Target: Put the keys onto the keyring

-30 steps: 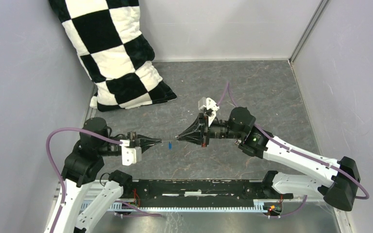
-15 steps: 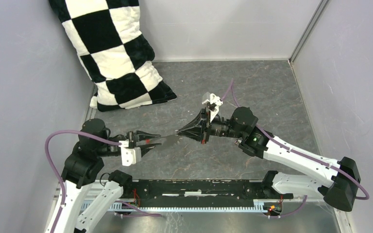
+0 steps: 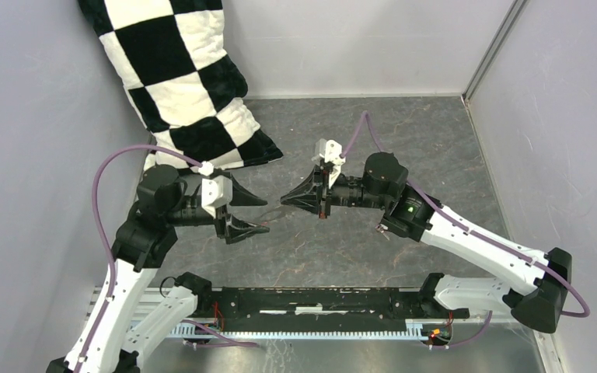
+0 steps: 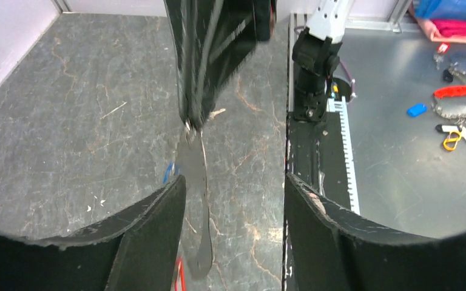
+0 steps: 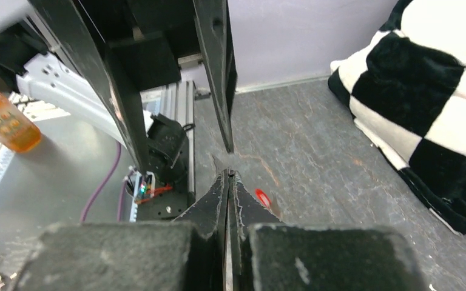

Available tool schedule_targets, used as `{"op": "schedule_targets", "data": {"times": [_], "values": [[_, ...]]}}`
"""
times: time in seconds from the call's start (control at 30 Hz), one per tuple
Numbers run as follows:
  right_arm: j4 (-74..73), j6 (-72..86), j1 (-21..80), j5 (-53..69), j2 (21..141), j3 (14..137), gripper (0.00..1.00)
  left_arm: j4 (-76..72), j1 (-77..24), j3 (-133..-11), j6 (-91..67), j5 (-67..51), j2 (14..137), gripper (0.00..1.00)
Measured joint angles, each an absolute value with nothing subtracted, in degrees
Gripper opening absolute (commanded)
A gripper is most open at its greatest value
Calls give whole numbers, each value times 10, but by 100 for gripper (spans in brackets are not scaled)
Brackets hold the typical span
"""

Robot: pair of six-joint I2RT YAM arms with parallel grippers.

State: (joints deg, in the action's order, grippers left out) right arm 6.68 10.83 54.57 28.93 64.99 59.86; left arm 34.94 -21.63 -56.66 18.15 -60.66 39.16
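My right gripper (image 3: 283, 201) is shut on the keyring (image 4: 195, 182), a thin grey hoop that hangs blurred from its tip above the grey floor. A blue key (image 4: 168, 172) shows at the hoop's left side. A red key (image 4: 178, 276) shows near its lower end, and again beside the shut right jaws (image 5: 263, 198). My left gripper (image 3: 264, 215) is open, just left of the right one. In the left wrist view the left gripper (image 4: 233, 182) has the hoop just inside its left finger, touching neither finger. A dark key does not show.
A black-and-white checked pillow (image 3: 179, 85) leans in the back left corner. Grey walls close in both sides and the back. A black rail (image 3: 319, 299) runs along the near edge. Small tools (image 4: 458, 109) and an orange bottle (image 5: 3, 121) lie on the metal bench beyond.
My left gripper has opened, let go, and turned. The right gripper stays shut with the keyring, shifted slightly away; the ring now swings.
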Motion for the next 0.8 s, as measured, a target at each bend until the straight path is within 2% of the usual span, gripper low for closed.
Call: {"op": "schedule_targets", "data": {"times": [0.07,0.23,0.5,0.8], "values": [[46,86,546,295,659,605,1,336,-216,-583,159,-602,402,58],[14,61,546,302,665,605,1,329,-216,-625,146,-604,425,49],[18,67,546,346,670,605,1,392,-216,-632,221,-604,454,42],[11,73,546,379,695,609,1,406,-216,-632,248,-619,492,41]]}}
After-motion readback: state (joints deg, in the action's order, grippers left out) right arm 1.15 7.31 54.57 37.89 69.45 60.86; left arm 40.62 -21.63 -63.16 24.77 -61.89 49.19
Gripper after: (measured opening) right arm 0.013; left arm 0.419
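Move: The keyring hangs pinched in the right fingertips, barely 1 cm beyond and below that hand point. From the open left hand, its pinched end lies about 5 cm right, 2 cm ahead and 3 cm higher. Its grey plate hangs below, its middle some 2 cm ahead, 3 cm right and 3 cm below the left hand; the red tag is roughly 3 cm ahead, straight across, 9 cm below. The left fingers stand 6 cm left of the right hand, 2 cm back and 3 cm lower. The keyring's pinched end is lowered about 4 cm by the right hand, which keeps its hold, then also eases back and slightly left towards the left fingers, its tips swinging counter-clockwise and dipping. The left hand rises some 3 cm, sinks back as far, and edges 2 cm forward throughout, its fingers narrowing but still apart around the end's level. ##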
